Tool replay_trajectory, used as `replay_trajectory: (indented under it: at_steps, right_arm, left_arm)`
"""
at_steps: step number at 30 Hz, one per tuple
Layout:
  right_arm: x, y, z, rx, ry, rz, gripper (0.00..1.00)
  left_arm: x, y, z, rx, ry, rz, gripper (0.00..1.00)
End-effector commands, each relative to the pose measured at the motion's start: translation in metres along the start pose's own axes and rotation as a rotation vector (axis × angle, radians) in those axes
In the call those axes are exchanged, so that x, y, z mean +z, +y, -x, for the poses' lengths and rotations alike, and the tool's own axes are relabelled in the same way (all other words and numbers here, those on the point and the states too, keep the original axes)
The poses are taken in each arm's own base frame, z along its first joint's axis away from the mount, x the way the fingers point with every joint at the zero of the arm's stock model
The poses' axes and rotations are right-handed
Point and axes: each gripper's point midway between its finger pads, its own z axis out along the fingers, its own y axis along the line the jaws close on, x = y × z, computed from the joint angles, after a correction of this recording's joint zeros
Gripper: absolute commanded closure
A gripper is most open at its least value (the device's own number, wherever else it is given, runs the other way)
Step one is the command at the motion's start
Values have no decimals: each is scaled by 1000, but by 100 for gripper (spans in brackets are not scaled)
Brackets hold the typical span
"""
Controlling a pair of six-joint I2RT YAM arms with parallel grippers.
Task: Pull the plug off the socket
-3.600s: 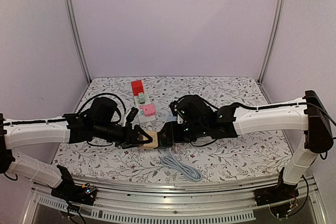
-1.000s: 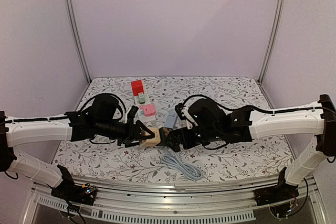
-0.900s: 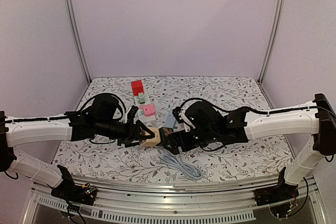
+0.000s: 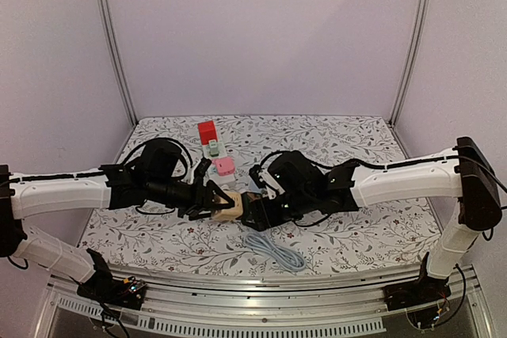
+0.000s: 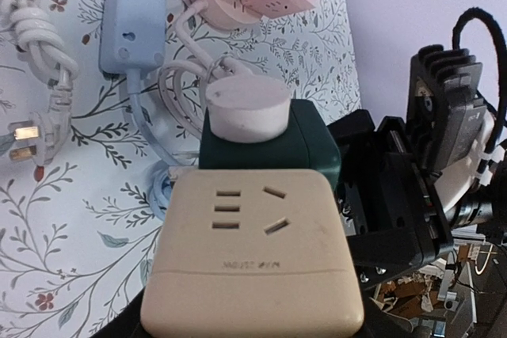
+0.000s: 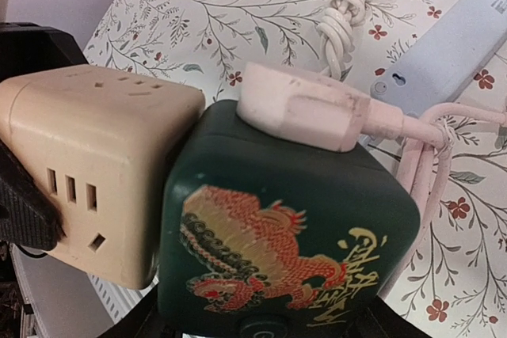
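My left gripper (image 4: pixel 212 203) is shut on a beige cube socket (image 4: pixel 226 206), held above the table; in the left wrist view the beige cube socket (image 5: pixel 250 251) fills the space between the jaws. A dark green cube (image 6: pixel 285 235) with a red dragon print is plugged into its side. A whitish plug (image 6: pixel 305 108) with a pale cord sits in the green cube's top face, and the left wrist view shows that plug (image 5: pixel 245 107) too. My right gripper (image 4: pixel 255 211) has its jaws on either side of the green cube (image 4: pixel 252 210); contact is hidden.
A light blue power strip (image 4: pixel 257 180) lies behind the cubes, its grey cable (image 4: pixel 273 251) coiled near the front edge. A pink cube socket (image 4: pixel 225 165), a green-and-white socket (image 4: pixel 212 149) and a red block (image 4: pixel 207 131) stand at the back. A bundled white cord (image 5: pixel 47 77) lies left.
The right arm has swung left, bringing its gripper onto the green cube, and its jaws have narrowed round it. The left gripper holds the beige socket in place.
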Motion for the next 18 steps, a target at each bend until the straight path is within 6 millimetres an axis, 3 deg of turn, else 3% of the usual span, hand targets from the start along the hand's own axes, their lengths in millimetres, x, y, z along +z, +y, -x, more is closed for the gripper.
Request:
replay_trajectory:
  at_steps: [1, 7, 18]
  right_arm:
    - [6, 11, 15, -2, -24, 38, 36]
    - [5, 22, 24, 15, -32, 78, 37]
    - [18, 10, 20, 59, -22, 43, 58]
  left_arm:
    - [-13, -55, 15, 135, -27, -175, 91]
    - [-12, -50, 13, 153, -18, -161, 91]
    - [-15, -57, 5, 191, 16, -200, 91]
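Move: The right hand is already down at the green cube, whose middle lies about 1 cm ahead and 2 cm left of it, roughly level. The beige socket joined to the cube is some 7 cm left and 1 cm ahead. On the table about 10 cm below, the blue cable coil lies 5 cm back and 6 cm right. From the left hand, the green cube is about 6 cm right, 1 cm ahead and 1 cm below. The right hand sinks about 1 cm at the green cube, fingers closing; the left keeps the beige socket. ##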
